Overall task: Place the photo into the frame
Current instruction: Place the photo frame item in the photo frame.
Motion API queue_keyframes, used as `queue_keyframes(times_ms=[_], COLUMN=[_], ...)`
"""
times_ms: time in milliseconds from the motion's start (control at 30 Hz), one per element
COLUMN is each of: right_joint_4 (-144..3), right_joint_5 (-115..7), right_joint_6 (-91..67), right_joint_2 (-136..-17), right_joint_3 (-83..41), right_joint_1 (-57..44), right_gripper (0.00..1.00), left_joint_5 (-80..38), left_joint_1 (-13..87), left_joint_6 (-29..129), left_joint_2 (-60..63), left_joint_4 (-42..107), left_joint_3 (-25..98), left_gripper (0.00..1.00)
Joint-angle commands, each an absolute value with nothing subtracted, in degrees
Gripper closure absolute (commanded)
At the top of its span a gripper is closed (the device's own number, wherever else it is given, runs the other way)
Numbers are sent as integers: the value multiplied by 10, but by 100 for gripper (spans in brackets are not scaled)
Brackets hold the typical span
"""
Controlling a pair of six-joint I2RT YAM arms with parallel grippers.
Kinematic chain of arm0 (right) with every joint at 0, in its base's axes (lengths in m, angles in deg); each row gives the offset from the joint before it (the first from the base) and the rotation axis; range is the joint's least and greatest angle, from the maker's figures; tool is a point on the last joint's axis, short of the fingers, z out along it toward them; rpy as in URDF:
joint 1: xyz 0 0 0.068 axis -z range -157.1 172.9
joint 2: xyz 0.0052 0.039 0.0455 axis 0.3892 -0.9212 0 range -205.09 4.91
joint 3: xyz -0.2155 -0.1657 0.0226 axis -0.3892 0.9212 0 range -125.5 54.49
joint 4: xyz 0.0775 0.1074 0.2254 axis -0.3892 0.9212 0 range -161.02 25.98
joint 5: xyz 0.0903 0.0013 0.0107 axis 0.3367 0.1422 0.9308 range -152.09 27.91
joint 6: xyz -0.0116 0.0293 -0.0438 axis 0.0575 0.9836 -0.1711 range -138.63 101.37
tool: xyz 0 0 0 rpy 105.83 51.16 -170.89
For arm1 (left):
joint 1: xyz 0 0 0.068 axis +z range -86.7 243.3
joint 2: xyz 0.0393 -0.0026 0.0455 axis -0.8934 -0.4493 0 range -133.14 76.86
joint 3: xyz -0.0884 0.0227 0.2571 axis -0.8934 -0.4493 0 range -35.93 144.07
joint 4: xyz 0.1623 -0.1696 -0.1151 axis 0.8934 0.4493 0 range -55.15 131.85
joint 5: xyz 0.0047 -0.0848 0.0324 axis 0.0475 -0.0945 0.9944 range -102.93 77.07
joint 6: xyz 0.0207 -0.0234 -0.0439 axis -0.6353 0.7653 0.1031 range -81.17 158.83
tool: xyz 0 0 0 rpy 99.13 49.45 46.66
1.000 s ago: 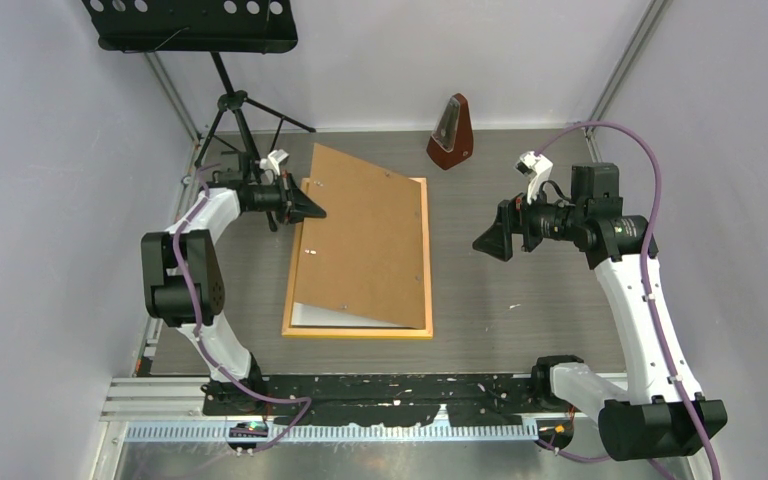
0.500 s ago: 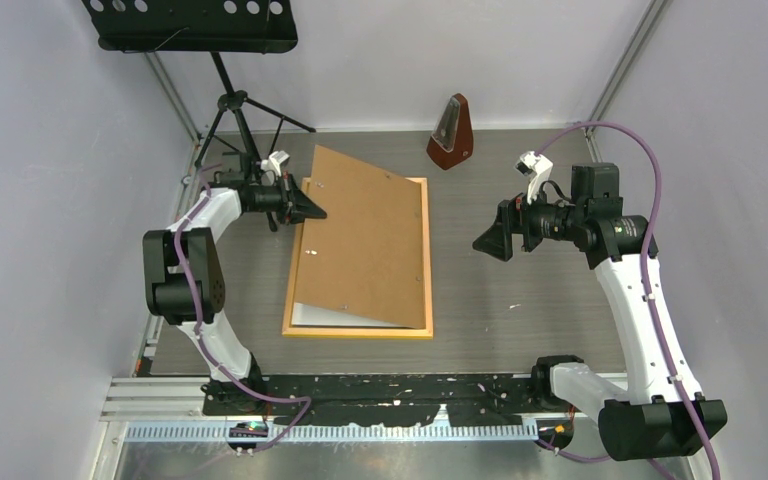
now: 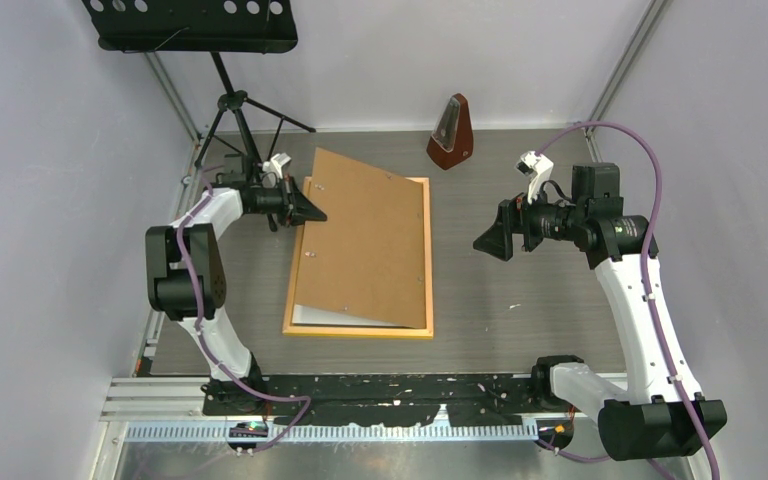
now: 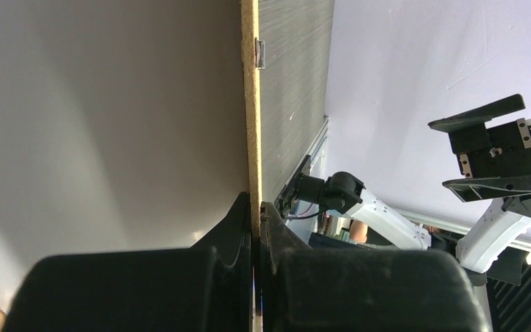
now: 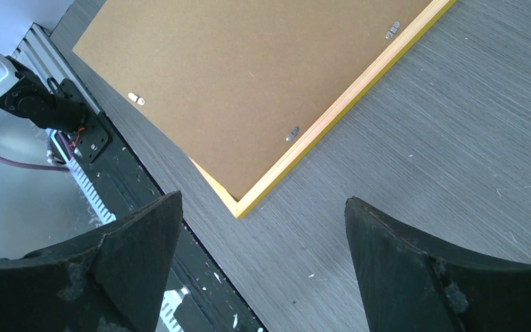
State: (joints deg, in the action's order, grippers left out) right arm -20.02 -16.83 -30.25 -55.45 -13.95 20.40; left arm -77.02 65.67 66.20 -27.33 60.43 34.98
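Observation:
The frame (image 3: 428,250) of yellow-orange strips lies flat on the table; its near right corner shows in the right wrist view (image 5: 346,104). A plain brown backing sheet (image 3: 370,235) lies askew over it, with its left edge raised. My left gripper (image 3: 318,212) is shut on that left edge, and the board's edge runs between its jaws in the left wrist view (image 4: 256,207). A pale sheet (image 3: 325,316) shows in the frame under the board's near left corner; I cannot tell if it is the photo, as no printed side shows. My right gripper (image 3: 482,243) is open and empty, held above the table to the right of the frame.
A brown metronome (image 3: 451,132) stands at the back of the table. A black music stand (image 3: 195,25) on a tripod stands at the back left, close behind my left arm. Grey walls close in on both sides.
My left arm has shifted very slightly; the backing sheet stays gripped and tilted. The right arm has not moved.

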Motion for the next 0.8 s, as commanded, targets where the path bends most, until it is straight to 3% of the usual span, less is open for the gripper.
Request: queue_keyframes(times_ms=[0, 400, 767], right_joint_4=[-212, -210, -210], right_joint_5=[-166, -166, -166], right_joint_6=[-298, -299, -301], right_joint_2=[-549, -552, -547], right_joint_3=[-146, -147, -140], right_joint_1=[206, 206, 206], right_gripper=[7, 7, 7], left_joint_5=[-788, -726, -628], left_joint_1=[654, 654, 654], left_joint_6=[627, 570, 530], left_joint_2=[-277, -303, -335], left_joint_4=[616, 669, 739], left_joint_3=[364, 371, 412], left_gripper=[100, 55, 33])
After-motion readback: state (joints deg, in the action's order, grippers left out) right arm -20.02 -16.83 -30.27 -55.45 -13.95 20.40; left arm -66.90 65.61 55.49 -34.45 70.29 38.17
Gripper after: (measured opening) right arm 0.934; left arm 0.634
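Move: The left hand already pinches the left edge of the raised brown board. The middle of the photo frame it is to settle into lies about 11 cm to the right, 2 cm back and some 12 cm below; the board's middle is 12 cm to the right, 3 cm back and 7 cm down. A music stand foot stands roughly 10 cm left and 4 cm ahead. From the idle right hand, the frame's middle is about 29 cm left, 11 cm ahead and 23 cm below. Downward, slowly at first and then faster, the left hand sinks about 6.5 cm towards the frame's left side, easing slightly left at the end. Its fingers spread from shut to over half open, ending their pinch on the board's edge, which remains between them, while the wrist tips the fingertips some 10 degrees further down. ##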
